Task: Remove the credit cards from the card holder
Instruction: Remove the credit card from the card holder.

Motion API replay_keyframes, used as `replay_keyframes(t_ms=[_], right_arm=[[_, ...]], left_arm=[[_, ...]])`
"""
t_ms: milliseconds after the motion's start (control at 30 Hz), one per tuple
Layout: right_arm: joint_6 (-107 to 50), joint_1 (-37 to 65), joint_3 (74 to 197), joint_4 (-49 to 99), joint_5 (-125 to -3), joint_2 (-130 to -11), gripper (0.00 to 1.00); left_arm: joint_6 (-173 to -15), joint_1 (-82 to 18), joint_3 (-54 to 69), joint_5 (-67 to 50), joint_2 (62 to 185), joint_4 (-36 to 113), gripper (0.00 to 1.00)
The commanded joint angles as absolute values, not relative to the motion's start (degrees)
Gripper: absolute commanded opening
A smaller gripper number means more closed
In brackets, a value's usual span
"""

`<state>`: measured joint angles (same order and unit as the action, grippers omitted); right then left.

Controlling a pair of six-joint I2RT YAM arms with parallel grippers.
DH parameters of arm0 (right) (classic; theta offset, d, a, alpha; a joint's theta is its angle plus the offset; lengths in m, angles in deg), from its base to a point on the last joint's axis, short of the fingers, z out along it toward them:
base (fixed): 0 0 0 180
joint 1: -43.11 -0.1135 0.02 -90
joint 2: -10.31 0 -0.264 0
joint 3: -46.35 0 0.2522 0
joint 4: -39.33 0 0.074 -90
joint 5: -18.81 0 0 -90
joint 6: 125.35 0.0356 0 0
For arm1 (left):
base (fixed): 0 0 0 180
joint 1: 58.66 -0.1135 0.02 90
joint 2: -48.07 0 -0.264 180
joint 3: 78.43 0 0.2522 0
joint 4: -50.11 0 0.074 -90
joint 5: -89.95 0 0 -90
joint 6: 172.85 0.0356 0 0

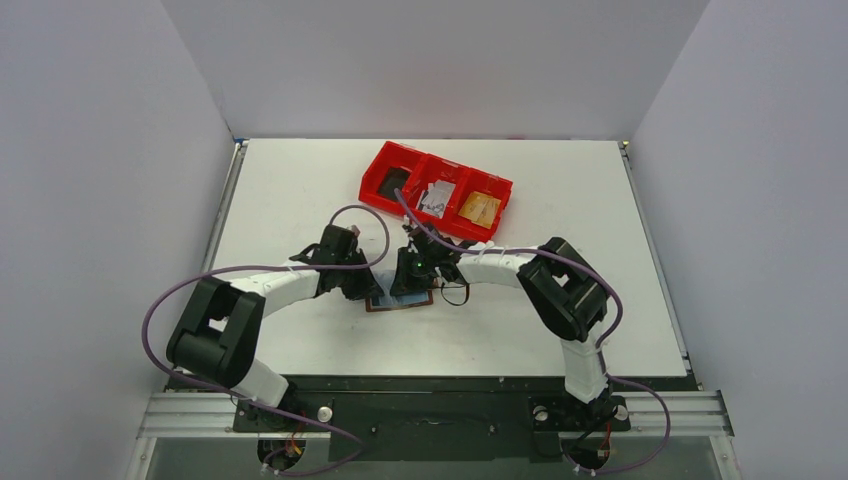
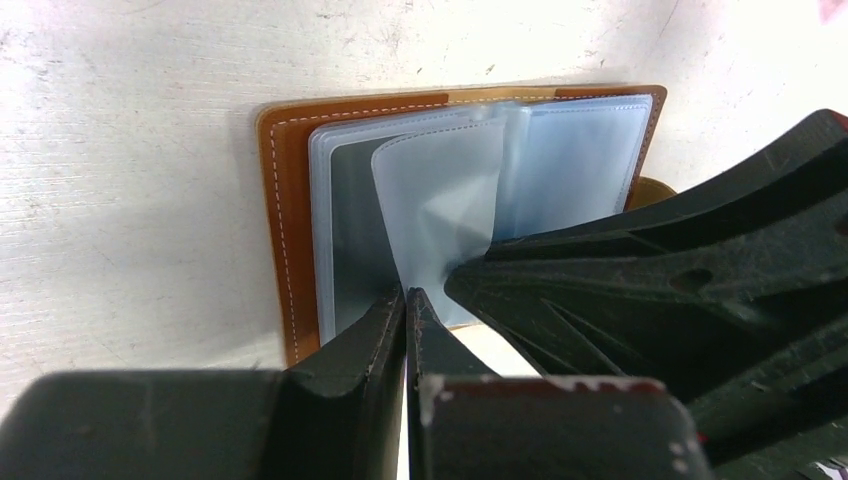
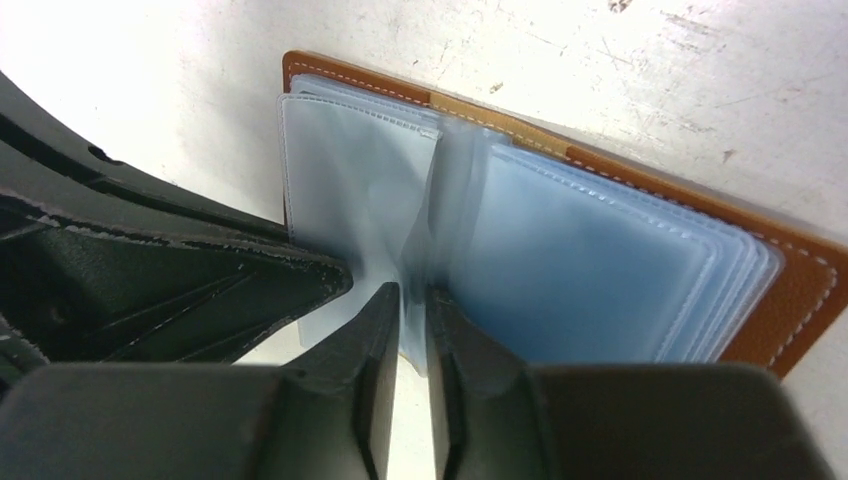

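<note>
The brown leather card holder [image 1: 400, 304] lies open on the table, its clear plastic sleeves fanned out. My left gripper [image 1: 371, 284] is at its left side, shut on the edge of one raised sleeve [image 2: 440, 190]. From the right, my right gripper [image 1: 409, 283] reaches the spine. Its fingers stand a narrow gap apart with a sleeve [image 3: 412, 250] loose between them. In the left wrist view the brown cover [image 2: 285, 200] and a dark grey insert [image 2: 350, 240] show. A tan-gold credit card [image 1: 481, 208] lies in the red tray's right compartment. I can make out no card in the sleeves.
The red three-compartment tray [image 1: 377, 170] stands behind the card holder. Its middle compartment holds small white and dark items [image 1: 437, 196]. White walls close in the table on three sides. The two arms meet tip to tip over the card holder.
</note>
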<state>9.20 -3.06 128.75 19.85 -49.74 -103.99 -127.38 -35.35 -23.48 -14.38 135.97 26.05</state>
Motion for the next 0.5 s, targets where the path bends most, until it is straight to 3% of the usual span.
replay_keyframes(t_ms=[0, 67, 133, 467], right_arm=[[6.9, -3.6, 127.6, 12.0, -54.3, -102.4, 0.19], [6.7, -3.8, 128.1, 11.0, -54.6, -100.9, 0.33], [6.6, -3.8, 128.5, 10.4, -55.0, -99.3, 0.38], [7.8, -3.2, 128.2, 7.8, -58.6, -90.2, 0.46]], left_arm=[[-127.1, -35.1, -21.8, -13.1, 133.9, 25.6, 0.0], [-127.1, -35.1, -21.7, -12.8, 132.8, 24.9, 0.0], [-127.2, -35.0, -21.8, -12.5, 131.4, 24.2, 0.0], [-126.9, -34.5, -21.2, -12.0, 127.7, 21.7, 0.0]])
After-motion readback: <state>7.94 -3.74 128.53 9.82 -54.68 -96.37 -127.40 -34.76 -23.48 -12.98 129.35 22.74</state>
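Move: The clear sleeve page of the card holder has its near free corner already pinched in the left fingers; its middle is about 4 cm ahead, 1 cm right and 2 cm below. From that hand the open holder's middle is some 3 cm ahead, 3 cm right and 3 cm down, its clasp about 4 cm ahead and 10 cm right. For the right hand, still on the page, the page's middle is about 3 cm ahead, 1 cm left and 2 cm below. The sleeve page passes to the left hand alone: the right fingers open to nearly half, let go, and back off upward about 3 cm and to the right about 2 cm, drifting slightly back. The left keeps its shut pinch on the page's near corner, waits briefly, then draws it straight up roughly 2.5 cm, hardly tilting. ##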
